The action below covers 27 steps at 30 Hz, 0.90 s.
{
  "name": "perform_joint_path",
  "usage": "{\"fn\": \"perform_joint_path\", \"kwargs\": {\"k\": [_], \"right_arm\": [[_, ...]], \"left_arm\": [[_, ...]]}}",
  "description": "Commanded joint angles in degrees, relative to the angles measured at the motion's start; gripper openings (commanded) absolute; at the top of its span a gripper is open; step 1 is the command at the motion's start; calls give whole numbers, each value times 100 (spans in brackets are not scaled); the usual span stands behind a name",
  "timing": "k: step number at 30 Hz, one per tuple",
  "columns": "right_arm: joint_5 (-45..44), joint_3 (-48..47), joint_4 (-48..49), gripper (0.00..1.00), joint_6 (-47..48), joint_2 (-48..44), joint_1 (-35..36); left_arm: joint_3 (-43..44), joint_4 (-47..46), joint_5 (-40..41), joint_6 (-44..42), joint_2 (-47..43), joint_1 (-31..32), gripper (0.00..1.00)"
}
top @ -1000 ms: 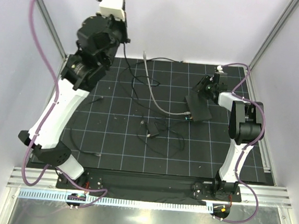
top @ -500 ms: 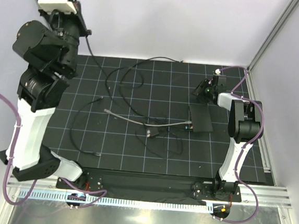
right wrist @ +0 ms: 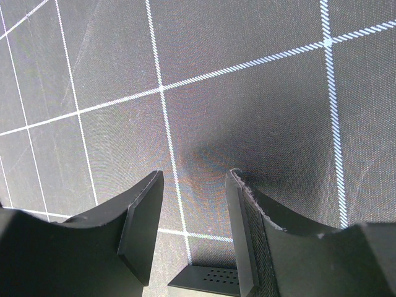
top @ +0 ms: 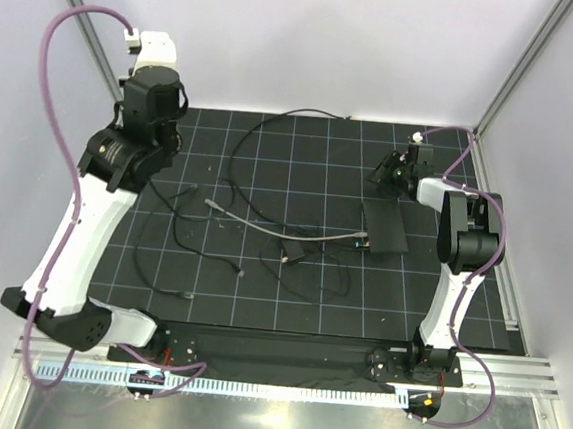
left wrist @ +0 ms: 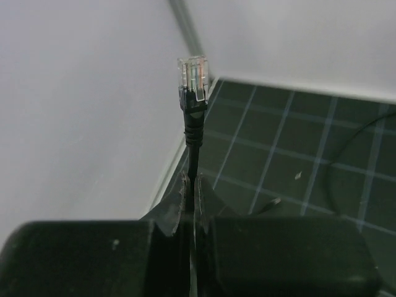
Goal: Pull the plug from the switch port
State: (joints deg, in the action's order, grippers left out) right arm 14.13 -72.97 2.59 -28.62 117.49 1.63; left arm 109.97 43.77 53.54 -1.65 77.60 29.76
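Observation:
My left gripper (left wrist: pixel 190 179) is shut on a thin black cable just below its clear plug (left wrist: pixel 193 77). The plug stands free in the air near the mat's far left corner. In the top view the left arm (top: pixel 139 121) hangs over the mat's left edge. The switch (top: pixel 386 228), a flat black box, lies on the mat at the right. A grey cable (top: pixel 265 228) runs up to its near left corner; the ports are too small to make out. My right gripper (right wrist: pixel 195 176) is open and empty above the mat by the switch's far end (right wrist: pixel 210 279).
Loose black cables (top: pixel 241 155) loop across the middle of the gridded mat (top: pixel 260 292). A small black block with thin wires (top: pixel 291 248) lies left of the switch. White walls and metal posts close in the mat on three sides.
The left arm swung from the centre far out to the left, then came down over the mat's left side. The grey cable dropped onto the mat. The right arm stayed still.

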Motion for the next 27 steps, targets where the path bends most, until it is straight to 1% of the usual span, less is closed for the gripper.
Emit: {"fn": "perform_joint_path", "kwargs": {"k": [1, 2, 3, 4, 5, 6, 7, 9, 10, 12, 13, 14, 15, 16, 17, 18, 20, 22, 23, 24, 25, 26, 27], "right_arm": [[-51, 125, -716, 53, 102, 222, -22], [-33, 125, -725, 53, 102, 222, -14], [-42, 125, -716, 53, 102, 230, -13], [-33, 116, -725, 53, 102, 239, -13], [-16, 108, -716, 54, 102, 230, -13], [-24, 116, -725, 53, 102, 230, -13], [-24, 116, -716, 53, 102, 230, -13], [-7, 107, -716, 53, 111, 248, -13], [-16, 99, -733, 53, 111, 248, -13], [-7, 90, -734, 53, 102, 248, -13], [-7, 99, -734, 53, 111, 248, -13], [2, 99, -725, 53, 111, 239, -13], [-7, 107, -716, 53, 102, 239, -13], [2, 107, -725, 53, 111, 248, -13], [2, 107, -725, 53, 111, 239, -13], [2, 99, -716, 53, 111, 248, -13], [20, 81, -742, 53, 120, 257, -13], [37, 64, -751, 53, 129, 265, -22], [37, 64, -751, 53, 129, 274, -22], [37, 64, -760, 53, 129, 274, -22], [46, 64, -751, 53, 129, 274, -22], [55, 64, -751, 53, 129, 283, -22], [55, 55, -760, 53, 129, 283, -22]], "left_arm": [[-826, 782, -623, 979, -158, -1110, 0], [-1063, 782, -886, 1095, -149, -1339, 0], [-1266, 748, -1228, 1192, -132, -1750, 0], [-1633, 634, -1406, 1272, -123, -1937, 0], [-1776, 572, -1521, 1368, -44, -2104, 0], [-1899, 528, -1687, 1413, 0, -2445, 0], [-2179, 371, -1758, 1439, 53, -2588, 0], [-2366, 221, -2074, 1474, 298, -2869, 0], [-2419, 107, -2250, 1492, 447, -3114, 0], [-2507, -200, -2225, 1335, 878, -3186, 0], [-2533, -515, -2181, 1273, 1045, -3256, 0], [-2429, -588, -2190, 1246, 1220, -3301, 0], [-2315, -667, -2268, 1203, 1666, -3345, 0], [-2088, -711, -2251, 1159, 1853, -3345, 0], [-2042, -808, -2243, 1097, 2072, -3354, 0], [-2015, -1122, -2251, 1062, 2362, -3345, 0], [-1814, -1282, -2330, 1018, 2688, -3354, 0], [-1664, -1309, -2182, 1061, 3109, -3354, 0], [-1585, -1309, -1842, 1088, 3234, -3362, 0], [-1462, -1318, -1699, 1053, 3348, -3363, 5], [-1392, -1318, -1541, 1061, 3436, -3389, 12], [-1339, -1301, -1426, 1105, 3567, -3398, 31], [-1269, -1188, -1356, 1140, 3595, -3459, 37]]}}
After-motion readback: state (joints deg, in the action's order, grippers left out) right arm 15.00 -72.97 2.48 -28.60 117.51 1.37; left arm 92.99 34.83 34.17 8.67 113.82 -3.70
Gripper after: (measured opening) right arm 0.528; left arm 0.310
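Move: The left hand, shut on the pulled-out black plug, is high over the table; the bare patch by the left wall that it takes the plug to lies about 14 cm ahead, 15 cm to its left and some 46 cm below. The loose black plug lies about 10 cm ahead, 1 cm right, and the grey cable's end some 6 cm ahead and 6 cm right, both about 47 cm below. From the right hand the patch is roughly 68 cm left, 5 cm back and 3 cm lower. The left hand swoops down some 36 cm towards the bare table by the left wall, first veering left about 15 cm, then pushing forward about 13 cm, carrying the black plug and its trailing cable while the fingers tip downward some 40 degrees and swing a little counter-clockwise. Shut on the cable behind the plug nearly all the way, the fingers part only at the very end, about a third open and still some 10 cm above the table, to let the plug go. ##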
